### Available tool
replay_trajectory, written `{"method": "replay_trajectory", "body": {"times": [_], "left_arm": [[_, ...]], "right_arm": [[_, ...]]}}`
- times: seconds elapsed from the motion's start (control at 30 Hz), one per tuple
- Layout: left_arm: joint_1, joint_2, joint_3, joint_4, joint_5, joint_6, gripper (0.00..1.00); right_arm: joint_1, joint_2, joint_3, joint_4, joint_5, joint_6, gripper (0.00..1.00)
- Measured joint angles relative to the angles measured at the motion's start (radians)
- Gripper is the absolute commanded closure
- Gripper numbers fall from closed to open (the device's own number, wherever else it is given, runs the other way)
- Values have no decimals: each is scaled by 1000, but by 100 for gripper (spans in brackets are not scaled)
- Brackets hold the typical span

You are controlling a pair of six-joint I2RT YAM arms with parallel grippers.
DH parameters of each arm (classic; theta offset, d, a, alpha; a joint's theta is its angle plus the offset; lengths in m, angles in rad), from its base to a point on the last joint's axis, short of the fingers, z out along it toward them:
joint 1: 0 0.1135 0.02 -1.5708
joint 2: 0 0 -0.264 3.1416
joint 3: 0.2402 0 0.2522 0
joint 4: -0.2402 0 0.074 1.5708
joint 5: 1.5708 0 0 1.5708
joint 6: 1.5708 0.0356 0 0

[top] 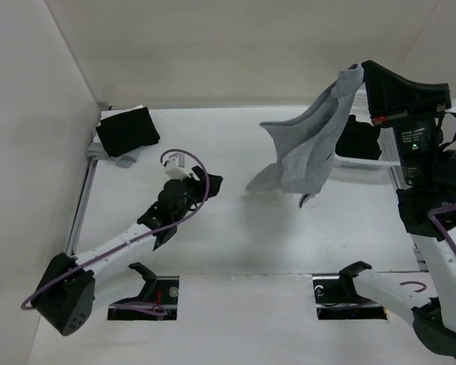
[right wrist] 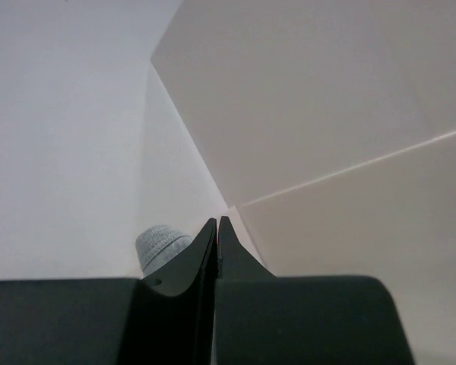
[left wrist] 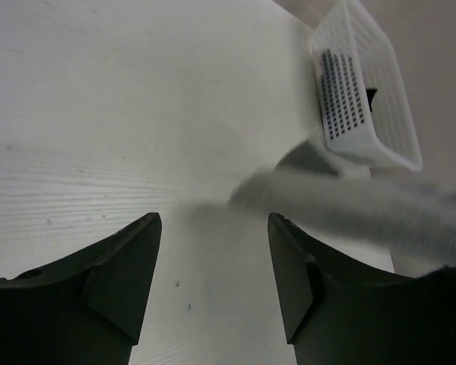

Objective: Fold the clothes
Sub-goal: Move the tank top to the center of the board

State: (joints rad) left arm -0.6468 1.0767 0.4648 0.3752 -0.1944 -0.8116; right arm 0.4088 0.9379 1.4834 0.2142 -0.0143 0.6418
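A light grey shirt (top: 308,144) hangs crumpled in the air at the right. Its top edge is pinched in my raised right gripper (top: 359,71), which is shut on it. In the right wrist view the jaws (right wrist: 216,222) are pressed together and a bit of grey cloth (right wrist: 161,247) bulges out at their left side. My left gripper (top: 210,182) stands open low over the table, left of the shirt's hanging lower end, with nothing between its fingers (left wrist: 213,220). Past it the shirt (left wrist: 349,205) shows blurred. A black garment (top: 128,129) lies folded at the back left.
A white lattice basket (top: 362,162) stands at the back right behind the shirt, holding another black garment (top: 358,137). In the left wrist view the basket (left wrist: 380,114) is at the upper right. White walls close off the table at the left, back and right.
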Motion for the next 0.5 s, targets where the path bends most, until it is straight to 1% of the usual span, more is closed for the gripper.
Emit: {"method": "replay_trajectory", "body": {"times": [0.07, 0.17, 0.27, 0.3, 0.37, 0.43, 0.47, 0.5], "left_arm": [[51, -74, -24, -34, -12, -21, 42], [119, -160, -48, -74, -14, -43, 40], [172, -193, -60, -101, -9, -50, 41], [182, -192, -60, -110, -7, -50, 41], [195, -182, -62, -125, -4, -49, 41], [197, -158, -71, -127, -4, -49, 41], [195, -140, -74, -132, -3, -49, 41], [191, -117, -75, -136, -3, -48, 41]], "right_arm": [[18, 6, -35, 7, -6, -6, 99], [32, 47, -143, 22, -23, 3, 98], [38, 166, -259, 55, -57, 44, 97], [38, 227, -285, 63, -73, 60, 97], [34, 419, -278, 78, -126, 100, 98], [26, 652, -183, 76, -179, 132, 99], [20, 774, -105, 57, -201, 146, 99], [12, 900, 1, 12, -220, 158, 96]]}}
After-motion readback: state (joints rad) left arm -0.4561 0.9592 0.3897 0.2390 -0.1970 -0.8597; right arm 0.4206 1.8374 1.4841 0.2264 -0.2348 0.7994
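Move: Some 65 cm below the right hand, which already holds the grey tank top hanging from its shut fingers, the board's middle lies about 12 cm ahead and 27 cm to the left. The white basket stands roughly 32 cm ahead and 18 cm to the right, about 60 cm lower; the folded black cloth lies around 30 cm ahead and 60 cm left. From the left hand, the board's middle is about 7 cm right, 3 cm ahead and 16 cm below. Sweeping down some 37 cm while driving forward nearly 30 and left about 17, the right hand carries the tank top from high above the board's right side towards its middle and far edge, keeping its pinch as the upturned fingers tip down about 50 degrees. The open left hand draws aside about 7 cm left, turning slightly counter-clockwise, and sinks late. ##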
